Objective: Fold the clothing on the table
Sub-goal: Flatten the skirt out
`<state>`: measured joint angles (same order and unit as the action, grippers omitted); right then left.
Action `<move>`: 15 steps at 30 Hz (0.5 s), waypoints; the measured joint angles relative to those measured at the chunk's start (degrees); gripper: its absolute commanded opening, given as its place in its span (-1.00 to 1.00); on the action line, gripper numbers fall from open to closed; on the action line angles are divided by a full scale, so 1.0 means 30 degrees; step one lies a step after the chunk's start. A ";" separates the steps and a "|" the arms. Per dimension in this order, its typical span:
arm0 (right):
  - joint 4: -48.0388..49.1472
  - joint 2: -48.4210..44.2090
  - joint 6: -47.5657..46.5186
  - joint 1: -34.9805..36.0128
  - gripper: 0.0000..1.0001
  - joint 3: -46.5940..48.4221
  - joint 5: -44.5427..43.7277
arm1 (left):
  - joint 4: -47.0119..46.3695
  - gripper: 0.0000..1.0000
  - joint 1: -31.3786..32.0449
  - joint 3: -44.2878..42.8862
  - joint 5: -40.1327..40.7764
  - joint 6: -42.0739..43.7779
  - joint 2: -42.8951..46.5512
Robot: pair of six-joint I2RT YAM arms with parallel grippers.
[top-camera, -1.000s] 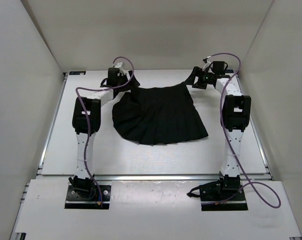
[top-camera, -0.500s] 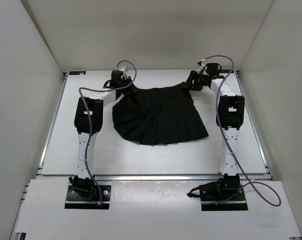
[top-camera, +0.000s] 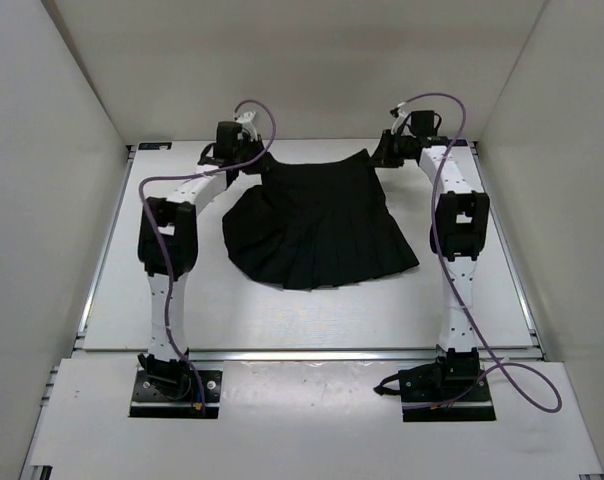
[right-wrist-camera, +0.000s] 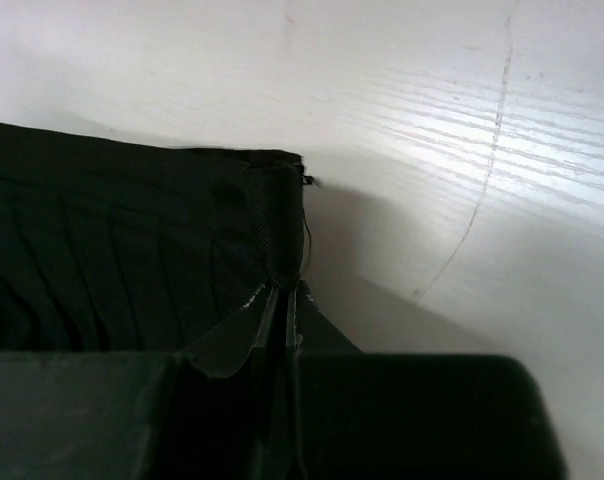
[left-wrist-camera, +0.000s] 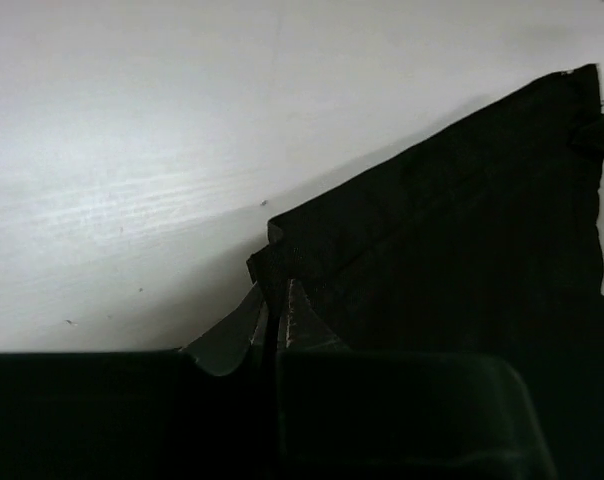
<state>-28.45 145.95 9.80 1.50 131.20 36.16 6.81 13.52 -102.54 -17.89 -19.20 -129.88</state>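
Observation:
The clothing, a black pleated skirt (top-camera: 317, 225), lies spread on the white table (top-camera: 232, 310), waistband at the far side, flared hem toward me. My left gripper (top-camera: 254, 165) is at the waistband's left corner. In the left wrist view that gripper (left-wrist-camera: 274, 300) is shut on the corner of the skirt (left-wrist-camera: 452, 230). My right gripper (top-camera: 380, 158) is at the waistband's right corner. In the right wrist view it (right-wrist-camera: 283, 292) is shut on the folded waistband corner of the skirt (right-wrist-camera: 112, 240).
White walls (top-camera: 42, 200) enclose the table on three sides. A metal rail (top-camera: 312, 352) runs along the table's near edge, with both arm bases (top-camera: 172, 385) behind it. Purple cables (top-camera: 262, 125) loop above each wrist.
Both grippers went from open to shut on the waistband corners and lifted them. The waistband now looks stretched straighter between them.

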 measured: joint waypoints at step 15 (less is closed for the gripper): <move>0.1800 -2.4472 -0.3249 0.6324 -1.00 -1.3872 -0.4444 | -0.4685 -1.00 0.1501 1.2626 0.0838 0.3220 2.4094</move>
<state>-23.05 72.53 0.05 20.47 89.58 22.83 -7.25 18.02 -64.66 -15.38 -9.54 -57.60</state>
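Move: Each gripper already pinches one end of the skirt's waistband. From the left hand the skirt's middle lies about 17 cm back, 16 cm right and 7 cm below, and its bulging left side some 22 cm back and 8 cm left. From the right hand the middle is roughly 19 cm back, 16 cm left and 6 cm below; the right hem corner is about 29 cm back and 10 cm right. Keep both grippers shut on the waistband ends and whip the skirt up off the table: raise both hands fast, about 35 cm, first almost straight up, then also sweeping some 25 cm back over where the skirt lay. Tip the fingers upward by 45 to 50 degrees as they go, and let both hands drift a little left, the right one more. ##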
